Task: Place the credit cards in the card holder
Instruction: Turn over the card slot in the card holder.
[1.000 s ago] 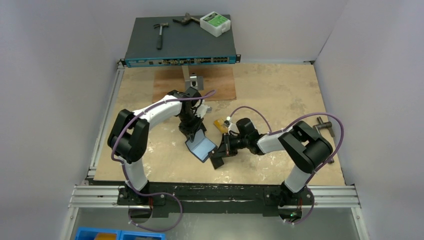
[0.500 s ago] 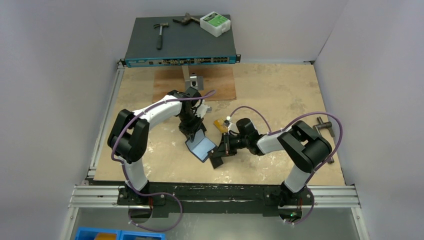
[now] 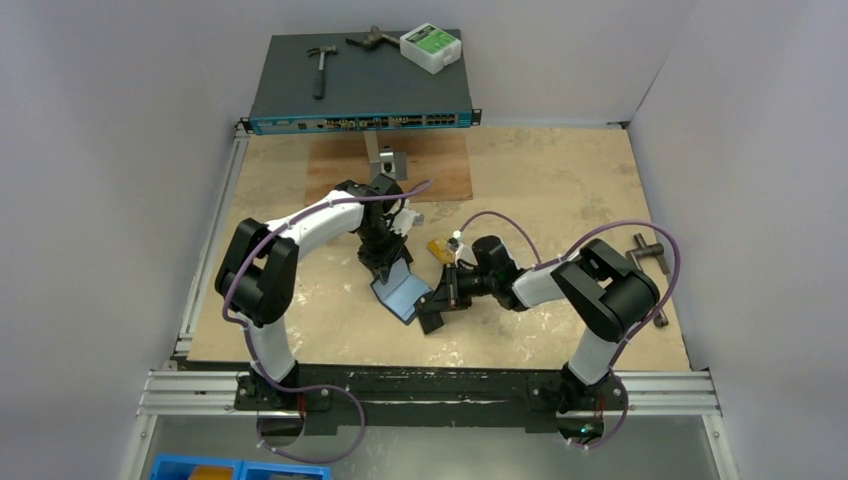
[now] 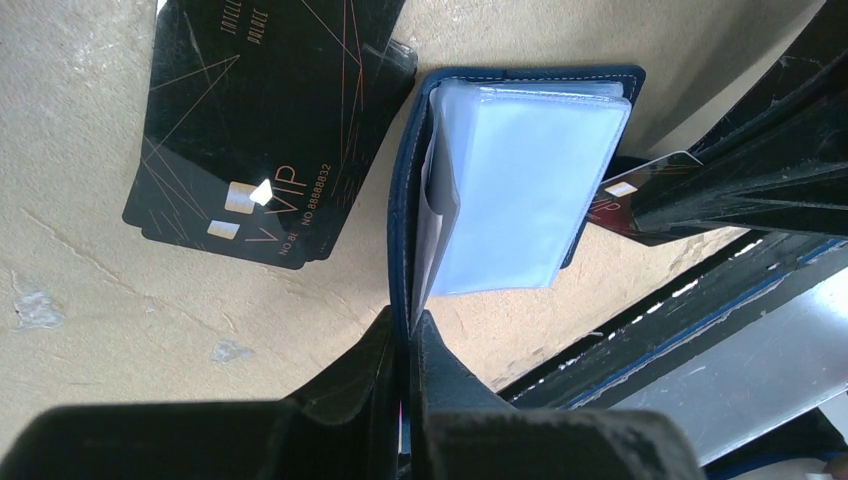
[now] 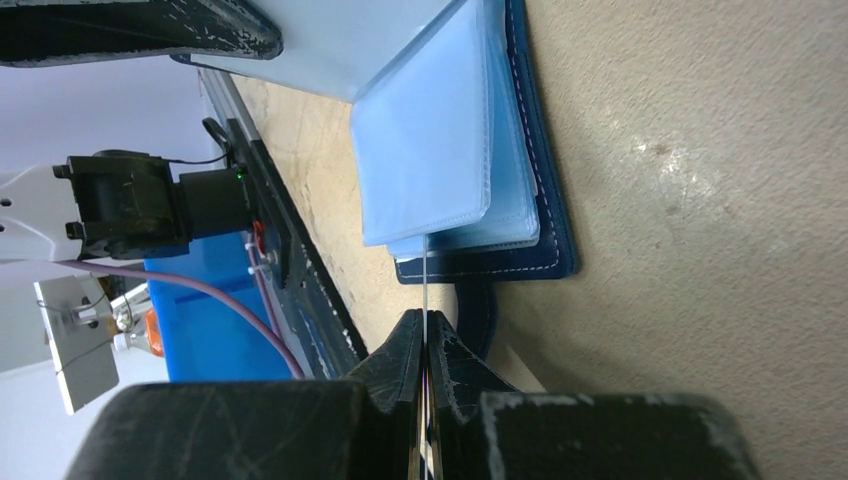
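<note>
The card holder [image 3: 401,295] lies open on the table, dark navy with pale blue plastic sleeves [image 4: 520,190]. My left gripper [image 4: 407,325] is shut on its upright navy cover, at the holder's far edge [image 3: 385,268]. My right gripper [image 5: 425,322] is shut on a credit card seen edge-on [image 5: 425,285], whose tip meets the sleeves' edges [image 5: 470,235]. In the left wrist view that card [image 4: 640,192] is dark with a pale chip. Two black credit cards [image 4: 270,130] lie stacked beside the holder. An orange credit card [image 3: 437,247] lies behind the right gripper [image 3: 437,300].
A network switch [image 3: 360,95] at the back carries a hammer [image 3: 320,65] and a white green-labelled box [image 3: 430,48]. A brown board [image 3: 420,170] with a metal bracket [image 3: 383,158] lies before it. A T-shaped tool [image 3: 650,255] sits right. Blue bins [image 3: 240,468] stand below the table's near rail.
My right gripper has edged slightly left with its card, closer to the holder. The left arm and the holder have stayed put.
</note>
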Controlling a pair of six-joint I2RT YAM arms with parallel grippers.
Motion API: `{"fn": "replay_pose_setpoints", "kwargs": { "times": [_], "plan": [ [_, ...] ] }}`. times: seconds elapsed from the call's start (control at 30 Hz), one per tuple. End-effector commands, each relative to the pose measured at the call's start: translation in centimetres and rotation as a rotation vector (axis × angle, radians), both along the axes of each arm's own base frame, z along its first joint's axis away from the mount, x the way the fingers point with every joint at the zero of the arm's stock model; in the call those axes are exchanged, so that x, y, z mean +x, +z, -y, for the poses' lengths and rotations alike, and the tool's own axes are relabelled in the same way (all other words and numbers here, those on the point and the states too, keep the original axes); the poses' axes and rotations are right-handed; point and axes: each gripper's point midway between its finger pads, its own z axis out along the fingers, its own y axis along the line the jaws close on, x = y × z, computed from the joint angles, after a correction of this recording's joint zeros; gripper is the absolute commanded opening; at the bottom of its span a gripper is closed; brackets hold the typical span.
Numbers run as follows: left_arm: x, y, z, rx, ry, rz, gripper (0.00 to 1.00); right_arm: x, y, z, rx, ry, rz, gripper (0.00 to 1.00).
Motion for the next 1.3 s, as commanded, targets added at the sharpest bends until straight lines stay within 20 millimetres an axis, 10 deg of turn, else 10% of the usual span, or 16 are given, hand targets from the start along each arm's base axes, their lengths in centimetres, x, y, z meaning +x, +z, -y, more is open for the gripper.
{"fn": "replay_pose_setpoints", "kwargs": {
  "times": [0.0,0.4,0.63,1.27],
  "plan": [
    [-0.1,0.6,0.3,-0.029,0.007,0.005,0.0,0.7,0.8,-0.7,0.039,-0.002,0.03,0.0],
    [-0.2,0.8,0.6,-0.043,0.007,-0.004,0.0,1.8,2.8,-1.9,0.115,0.002,0.075,0.0],
    [-0.4,0.9,1.0,-0.118,0.052,-0.077,0.23,2.1,3.7,-2.5,0.151,0.009,0.087,0.0],
    [0.4,3.3,2.2,-0.378,0.118,-0.185,0.26,4.2,3.8,-4.5,0.181,0.022,0.091,0.0]
  ]
}}
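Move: From the right hand, which holds a card, the blue card slots lie about 5 cm to the left, 3 cm ahead and 2 cm below. The stack of black cards is roughly 8 cm ahead and 9 cm left, the yellow card some 12 cm ahead and 3 cm right, both about 3 cm lower. From the left hand, shut on the raised cover, the slots lie 6 cm right, 3 cm back and 5 cm down. Right sweeps its card 4.5 cm forward-left, arching under the slot; left opens a bit, rising 2 cm, tilting. ##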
